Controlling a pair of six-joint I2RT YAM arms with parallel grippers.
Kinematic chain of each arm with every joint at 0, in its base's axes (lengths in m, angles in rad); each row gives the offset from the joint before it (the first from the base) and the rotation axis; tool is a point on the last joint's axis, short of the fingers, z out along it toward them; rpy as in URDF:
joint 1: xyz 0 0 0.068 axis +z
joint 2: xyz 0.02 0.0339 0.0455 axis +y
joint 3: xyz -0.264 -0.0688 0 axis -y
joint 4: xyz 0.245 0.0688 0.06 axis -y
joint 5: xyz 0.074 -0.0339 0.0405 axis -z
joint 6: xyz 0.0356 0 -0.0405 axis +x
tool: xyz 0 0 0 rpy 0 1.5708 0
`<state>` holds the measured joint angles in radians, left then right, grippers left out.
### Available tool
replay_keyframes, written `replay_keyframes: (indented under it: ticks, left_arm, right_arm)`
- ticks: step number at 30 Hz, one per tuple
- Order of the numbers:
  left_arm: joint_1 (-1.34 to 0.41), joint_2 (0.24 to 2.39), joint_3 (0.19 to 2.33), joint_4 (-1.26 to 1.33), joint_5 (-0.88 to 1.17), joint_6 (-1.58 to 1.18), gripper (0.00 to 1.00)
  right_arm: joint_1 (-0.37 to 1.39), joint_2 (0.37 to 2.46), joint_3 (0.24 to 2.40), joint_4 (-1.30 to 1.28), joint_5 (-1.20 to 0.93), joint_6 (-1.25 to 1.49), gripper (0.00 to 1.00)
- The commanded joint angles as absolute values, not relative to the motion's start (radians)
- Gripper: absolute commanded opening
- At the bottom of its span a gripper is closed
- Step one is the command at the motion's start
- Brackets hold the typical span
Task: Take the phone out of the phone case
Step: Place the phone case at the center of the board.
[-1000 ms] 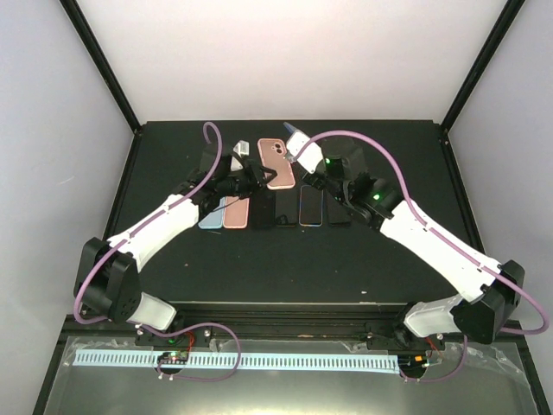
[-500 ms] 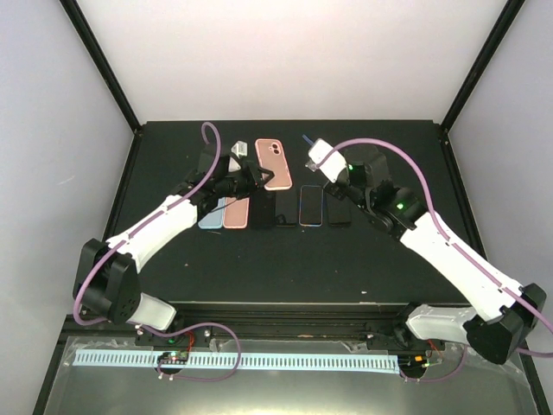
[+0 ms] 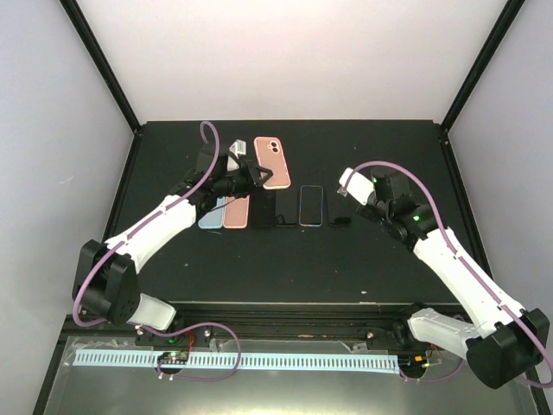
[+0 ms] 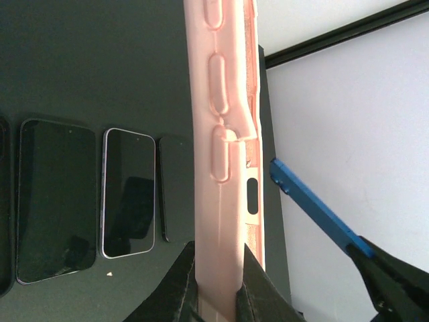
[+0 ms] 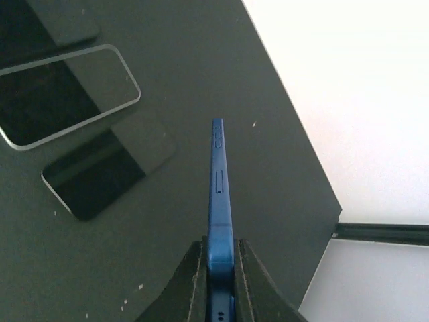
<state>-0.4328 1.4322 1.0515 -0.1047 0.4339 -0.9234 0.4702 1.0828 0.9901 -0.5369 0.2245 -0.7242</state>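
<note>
My left gripper point(image 3: 251, 179) is shut on the lower end of the pink phone case point(image 3: 272, 162), holding it raised above the black mat. In the left wrist view the case point(image 4: 224, 134) stands edge-on between my fingers point(image 4: 175, 285), its cut-outs showing. The blue phone point(image 5: 218, 188) is out of the case, clamped edge-on in my shut right gripper point(image 5: 220, 268). From above the phone point(image 3: 348, 181) hangs over the right part of the mat, well apart from the case. The left wrist view catches the phone point(image 4: 312, 204) to the right.
Several phones lie in a row on the mat: a light blue one point(image 3: 211, 213), a pink one point(image 3: 236, 212), a black one point(image 3: 263, 210), a silver-rimmed one point(image 3: 311, 206) and a small dark one point(image 3: 340, 220).
My right gripper has carried the blue phone to the right and nearer, away from the pink case. The left gripper has kept the case almost still.
</note>
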Motion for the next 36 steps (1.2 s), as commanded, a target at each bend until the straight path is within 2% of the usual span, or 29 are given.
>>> replay_keyframes:
  ticks: [1,13,17,26,36]
  left_arm:
    - [-0.429,1.412,1.068,-0.08,0.444,-0.909,0.02]
    - [-0.312,1.399,1.048,-0.108,0.548,-0.807,0.02]
    - [-0.241,1.421,1.13,-0.309,0.646,-0.595,0.02]
    - [0.051,1.455,1.185,-0.609,0.817,-0.198,0.02]
    - [0.353,1.597,1.22,-0.839,0.792,0.141,0.02]
  right_arm:
    - [0.426,1.059,0.982,-0.519,0.2,-0.819,0.01]
    - [0.416,1.06,0.958,-0.477,0.231,-0.865,0.01]
    - [0.416,1.064,0.986,-0.483,0.221,-0.849,0.01]
    - [0.416,1.069,1.017,-0.501,0.209,-0.837,0.01]
    - [0.416,1.092,1.057,-0.512,0.198,-0.822,0.01]
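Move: The left hand already grips the pink phone case by its left edge. The empty patch it is heading for, just beyond the blue case at the left end of the row, lies about 25 cm to its left, roughly level fore and aft and some 20 cm below. In the same row, the blue case is about 17 cm left, the flat pink case 10 cm left and the black case nearly underneath. From the right hand, that patch is roughly 45 cm left, 4 cm farther out and 21 cm down. Keeping its pinch on the edge of the empty pink phone case, the left hand carries it about 22 cm left, over the row towards the patch beside the blue case. It starts slowly, then speeds up and sinks some 5 cm, mostly late, while rolling 15–20 degrees left side up. The right hand, still gripping the phone, eases a couple of centimetres right and down, then hovers before starting to rise slightly. ##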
